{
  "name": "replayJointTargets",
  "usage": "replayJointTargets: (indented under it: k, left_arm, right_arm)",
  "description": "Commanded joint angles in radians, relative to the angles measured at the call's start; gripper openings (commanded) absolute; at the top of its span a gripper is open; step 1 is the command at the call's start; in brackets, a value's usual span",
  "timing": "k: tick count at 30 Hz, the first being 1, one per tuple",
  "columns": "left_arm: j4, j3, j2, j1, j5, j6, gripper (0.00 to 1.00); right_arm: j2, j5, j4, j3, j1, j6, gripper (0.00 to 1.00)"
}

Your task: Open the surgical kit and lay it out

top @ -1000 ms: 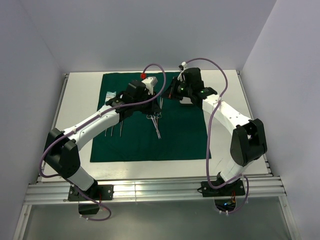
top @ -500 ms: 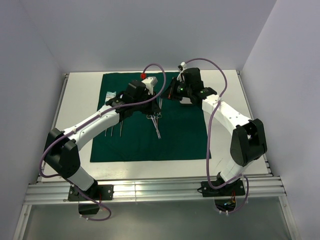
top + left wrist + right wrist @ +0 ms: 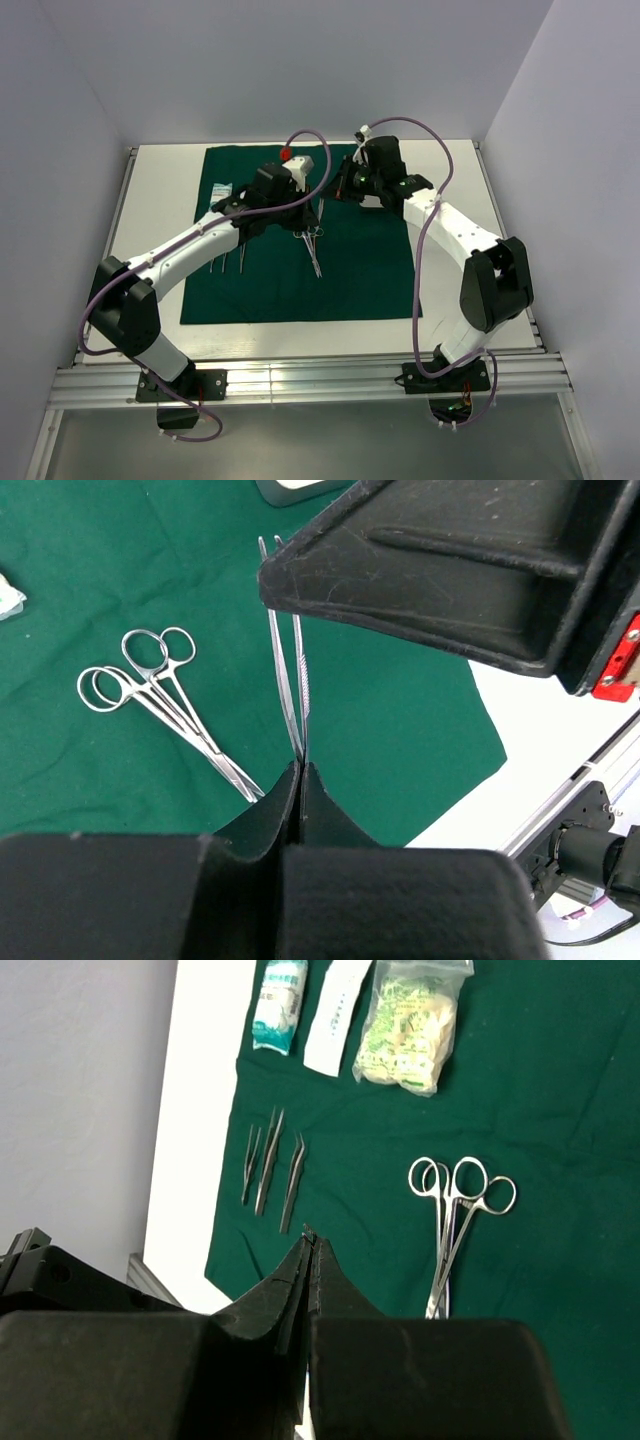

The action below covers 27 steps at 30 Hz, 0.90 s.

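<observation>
The surgical kit lies spread on its dark green cloth (image 3: 350, 280). My left gripper (image 3: 300, 765) is shut on one end of slim steel tweezers (image 3: 288, 670), which reach away under the black body of my right gripper (image 3: 450, 570). In its own view the right gripper (image 3: 308, 1238) is shut, with a small steel end showing between its fingertips. Both grippers meet above the cloth's back middle (image 3: 322, 200). Two clamps (image 3: 165, 695) (image 3: 450, 1220) lie crossed on the cloth. Three more tweezers (image 3: 268, 1165) lie at its left, and three pale packets (image 3: 412, 1020) at its back left.
A corner of the steel tray (image 3: 290, 488) shows beyond the held tweezers. Bare white table (image 3: 500, 210) flanks the cloth, with a rail (image 3: 300, 380) along the near edge. Grey walls close in at the left, back and right.
My left gripper has closed the last bit onto the tweezers. Neither arm has visibly shifted in the top view.
</observation>
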State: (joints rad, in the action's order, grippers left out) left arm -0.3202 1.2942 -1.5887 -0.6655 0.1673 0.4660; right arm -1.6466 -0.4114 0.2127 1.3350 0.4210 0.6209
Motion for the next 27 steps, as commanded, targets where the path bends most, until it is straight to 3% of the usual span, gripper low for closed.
replayJointTargets:
  k: [1,4,5,10,22,27]
  left_arm:
    - [0.004,-0.029,0.015,-0.005,-0.017,0.008,0.00]
    - [0.001,-0.045,0.041,-0.005,-0.052,0.020,0.00]
    - [0.001,-0.059,0.050,-0.003,-0.063,0.020,0.00]
    - [0.001,-0.148,0.125,0.027,-0.100,0.040,0.00]
    - [-0.049,-0.412,0.236,0.211,-0.207,-0.043,0.00]
    - [-0.059,-0.397,0.164,0.237,-0.224,-0.102,0.00]
  right_arm:
    - [-0.005,-0.036,0.014,0.059,0.012,0.007,0.04]
    - [-0.018,-0.035,0.019,0.066,0.012,0.013,0.38]
    - [-0.016,-0.030,0.019,0.064,0.012,0.019,0.63]
    - [-0.019,-0.006,0.033,0.067,0.015,0.023,1.00]
    - [-0.025,0.019,0.054,0.058,0.002,-0.001,1.00]
    - [-0.038,0.019,0.057,0.070,0.001,-0.003,1.00]
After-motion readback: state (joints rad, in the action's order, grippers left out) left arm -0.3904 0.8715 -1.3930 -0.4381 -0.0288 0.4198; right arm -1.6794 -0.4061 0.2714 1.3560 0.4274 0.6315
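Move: The left hand has the last tweezers by one end; their empty spot on the green cloth is about 16 cm to its left, 4 cm ahead and 18 cm below. Three laid tweezers lie about 20, 25 and 29 cm left and some 4 cm ahead; the scissors lie about 7 cm straight ahead. From the right hand, still shut on the tweezers near their tips, the spot is about 21 cm left, 2 cm back and 20 cm below. Right fingers open wide off the tweezers; left keeps its pinch, sweeping 16 cm left, 11 cm down towards the row. ##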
